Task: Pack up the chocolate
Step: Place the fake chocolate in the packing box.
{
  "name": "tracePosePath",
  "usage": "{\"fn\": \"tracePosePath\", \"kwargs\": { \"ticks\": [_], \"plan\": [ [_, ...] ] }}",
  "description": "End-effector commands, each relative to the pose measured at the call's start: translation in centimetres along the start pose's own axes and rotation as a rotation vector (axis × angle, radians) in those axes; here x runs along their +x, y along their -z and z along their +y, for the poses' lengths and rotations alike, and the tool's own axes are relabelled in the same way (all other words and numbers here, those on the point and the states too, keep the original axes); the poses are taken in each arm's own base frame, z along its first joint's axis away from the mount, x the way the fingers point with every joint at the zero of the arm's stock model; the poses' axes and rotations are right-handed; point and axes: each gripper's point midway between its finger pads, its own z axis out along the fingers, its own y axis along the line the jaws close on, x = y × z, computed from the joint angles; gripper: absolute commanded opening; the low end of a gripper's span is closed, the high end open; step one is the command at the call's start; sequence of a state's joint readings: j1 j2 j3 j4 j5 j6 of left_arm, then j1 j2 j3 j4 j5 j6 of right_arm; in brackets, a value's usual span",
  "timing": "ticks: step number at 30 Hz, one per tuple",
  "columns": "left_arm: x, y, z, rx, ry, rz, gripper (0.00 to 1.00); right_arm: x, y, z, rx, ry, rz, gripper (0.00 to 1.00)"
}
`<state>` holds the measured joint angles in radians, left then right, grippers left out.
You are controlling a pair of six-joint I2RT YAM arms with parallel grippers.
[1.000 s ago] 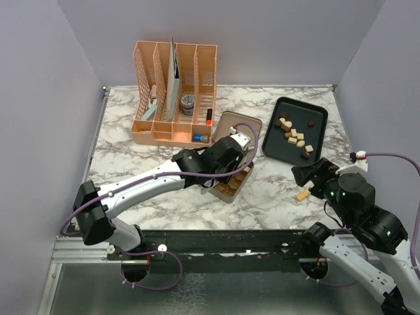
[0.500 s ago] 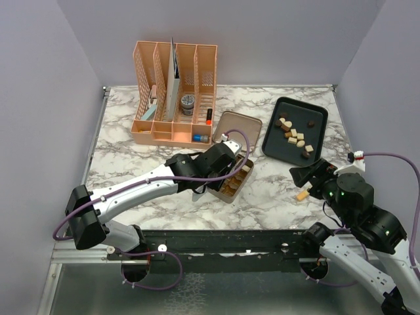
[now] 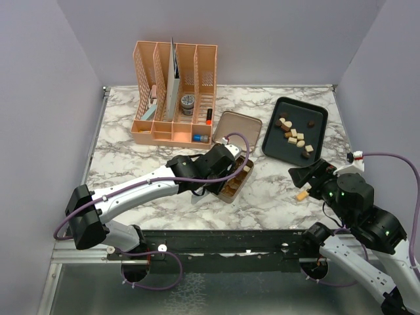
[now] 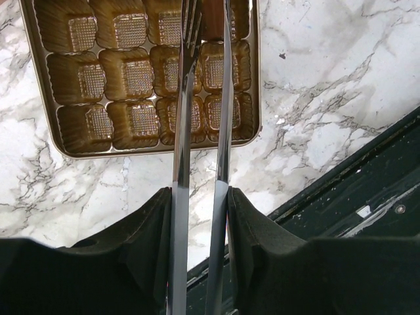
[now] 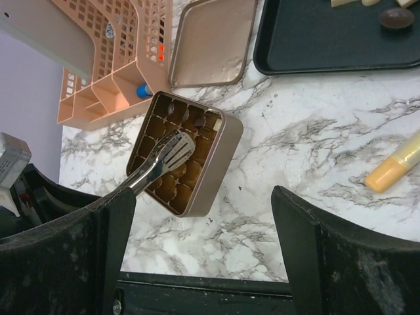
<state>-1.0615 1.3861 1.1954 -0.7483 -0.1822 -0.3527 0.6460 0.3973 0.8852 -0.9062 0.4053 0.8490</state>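
Observation:
Small cream, tan and dark chocolate pieces (image 3: pixel 293 136) lie on the black tray (image 3: pixel 316 109) at the back right. A square gold tin (image 3: pixel 229 191) stands open mid-table, most cells of the tin (image 4: pixel 82 75) empty. Two dark pieces (image 5: pixel 200 122) sit in its far row. My left gripper (image 3: pixel 221 162) is shut on metal tongs (image 4: pixel 180 125), whose tips hang over the tin. A dark piece (image 4: pixel 213 16) shows between the tips; whether it is gripped is unclear. My right gripper (image 3: pixel 303 174) hovers open and empty near the front right.
The tin's lid (image 3: pixel 236 126) lies flat behind the tin. An orange desk organiser (image 3: pixel 174 92) with small items stands at the back left. A yellow-orange stick (image 3: pixel 302 194) lies on the marble beside my right gripper. The table's black front rail (image 4: pixel 367 190) runs close by.
My left arm has drawn back toward the near left, carrying the tongs over the tin's near rows. The right arm has barely moved.

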Motion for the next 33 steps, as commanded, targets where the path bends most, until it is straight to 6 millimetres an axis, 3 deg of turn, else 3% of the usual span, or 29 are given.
{"fn": "tracePosePath", "kwargs": {
  "ticks": [1,10,18,25,33],
  "plan": [
    [-0.2,-0.3,-0.5,0.027,0.01,-0.006,0.4,0.1,-0.3,0.6,-0.021,-0.015,0.007,0.89],
    [-1.0,0.2,-0.8,0.038,0.022,-0.034,0.42,0.2,-0.2,0.5,-0.022,-0.014,0.004,0.89],
    [-2.9,0.7,-0.9,0.042,0.029,-0.111,0.42,-0.1,0.0,0.6,-0.03,-0.021,-0.001,0.89],
    [-6.9,0.1,-1.7,0.046,0.004,-0.214,0.42,-1.1,0.8,0.9,-0.04,-0.035,-0.033,0.89],
    [-11.9,-2.7,-3.5,0.05,-0.037,-0.318,0.43,-2.7,1.9,1.4,-0.065,-0.038,-0.078,0.89]
  ]
}}
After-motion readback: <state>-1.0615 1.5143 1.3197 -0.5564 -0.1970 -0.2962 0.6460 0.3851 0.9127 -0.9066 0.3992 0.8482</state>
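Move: My left hand holds the tongs with their tips in the packing box, either side of the chocolate about 7 cm ahead, 7 cm to the right and 13 cm below. The box's middle is some 7 cm ahead and 2 cm right, its lid roughly 22 cm ahead and 6 cm right, and the tray's remaining chocolates about 20 cm ahead and 27 cm right. From my right hand that chocolate lies some 8 cm ahead, 18 cm left and 23 cm below. I hold my left hand almost still over the packing box while the tong tips ease a little farther apart, leaving the chocolate in its cell. Then I draw the tongs off it, speeding up to the right and forward with some lift, about 8 cm in all, towards the tray, tipping the tongs some 10 degrees outward that way. ##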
